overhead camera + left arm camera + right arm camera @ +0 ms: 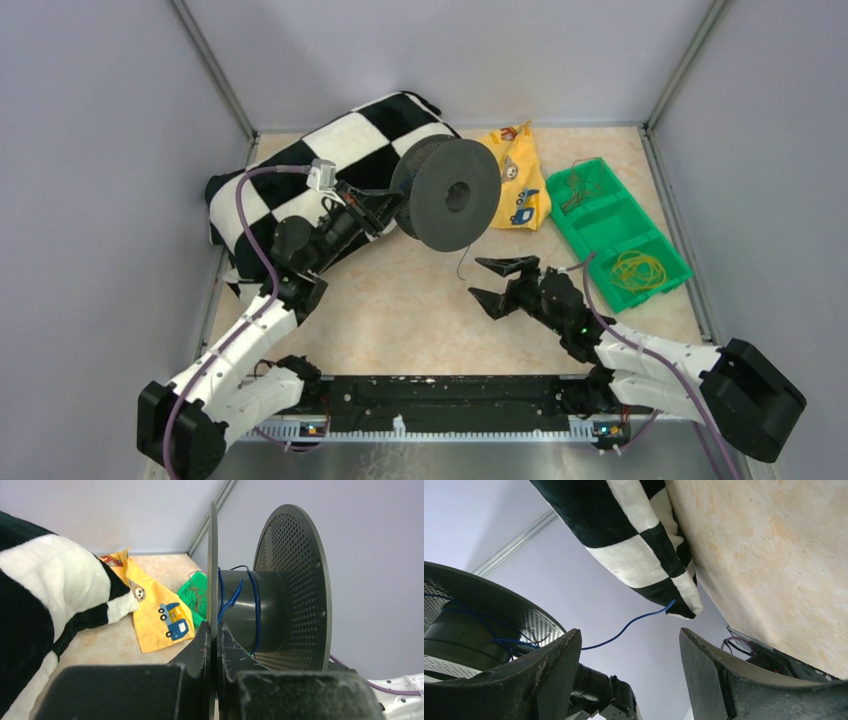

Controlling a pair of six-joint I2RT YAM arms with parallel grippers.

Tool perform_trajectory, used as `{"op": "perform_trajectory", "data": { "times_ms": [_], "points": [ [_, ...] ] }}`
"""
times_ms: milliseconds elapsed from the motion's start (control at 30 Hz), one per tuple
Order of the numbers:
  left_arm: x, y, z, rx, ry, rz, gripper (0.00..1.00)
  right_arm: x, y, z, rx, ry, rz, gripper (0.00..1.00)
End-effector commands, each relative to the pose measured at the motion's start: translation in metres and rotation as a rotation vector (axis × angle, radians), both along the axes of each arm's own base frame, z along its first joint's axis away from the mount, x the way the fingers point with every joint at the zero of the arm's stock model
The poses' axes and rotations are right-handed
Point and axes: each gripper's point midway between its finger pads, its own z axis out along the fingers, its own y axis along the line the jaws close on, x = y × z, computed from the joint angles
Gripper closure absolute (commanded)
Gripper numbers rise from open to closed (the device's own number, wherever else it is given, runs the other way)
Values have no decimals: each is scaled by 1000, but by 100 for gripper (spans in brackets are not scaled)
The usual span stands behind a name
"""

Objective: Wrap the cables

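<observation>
A dark grey spool [447, 193] is held upright off the table. My left gripper [393, 207] is shut on its near flange; in the left wrist view the fingertips [216, 636] pinch the thin flange edge [212, 565]. A thin blue cable [256, 605] runs in a few loose turns round the core. Its free end [462, 262] hangs below the spool. In the right wrist view the blue cable [624, 628] stretches from the spool [489, 615] across the gap above my fingers. My right gripper [490, 280] is open and empty, just below and right of the spool, not touching the cable [630, 645].
A black-and-white checkered plush [300, 170] lies at the back left behind the spool. A yellow printed cloth [520, 180] lies beside a green tray [605, 212] at the right, holding dark wire strands [575, 185] and a yellow coil [637, 270]. Grey walls enclose the table.
</observation>
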Motion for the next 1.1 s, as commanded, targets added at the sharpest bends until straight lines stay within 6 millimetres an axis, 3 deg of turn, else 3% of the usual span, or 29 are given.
{"op": "perform_trajectory", "data": {
  "times_ms": [0,633,967,1067],
  "points": [
    [-19,13,63,-161,-218,19,100,3,5,16,164,103,-31,28],
    [-24,6,63,-158,-234,-19,100,18,38,29,256,81,35,31],
    [-25,5,63,-151,-240,-20,100,18,44,34,271,71,57,55],
    [-25,5,63,-149,-240,-20,100,17,43,32,266,75,55,69]
  ]
}}
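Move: The blue cable's loose end hangs roughly 5 cm to the right hand's left, about 1 cm ahead and 1 cm below. The spool is some 9 cm to that hand's left, 10 cm ahead and 19 cm above; the yellow bag lies around 24 cm ahead, 8 cm right and 14 cm below. From the left hand, the cable end is about 9 cm back, 13 cm right and 20 cm below. The right fingers close in around the blue cable's hanging end, to about half their starting gap; a firm pinch can't be seen yet. That hand first dips some 2 cm while going left, then climbs back level as it reaches about 4 cm left and 1 cm forward in all. The left hand keeps its grip on the spool's flange, rising about 1 cm. ##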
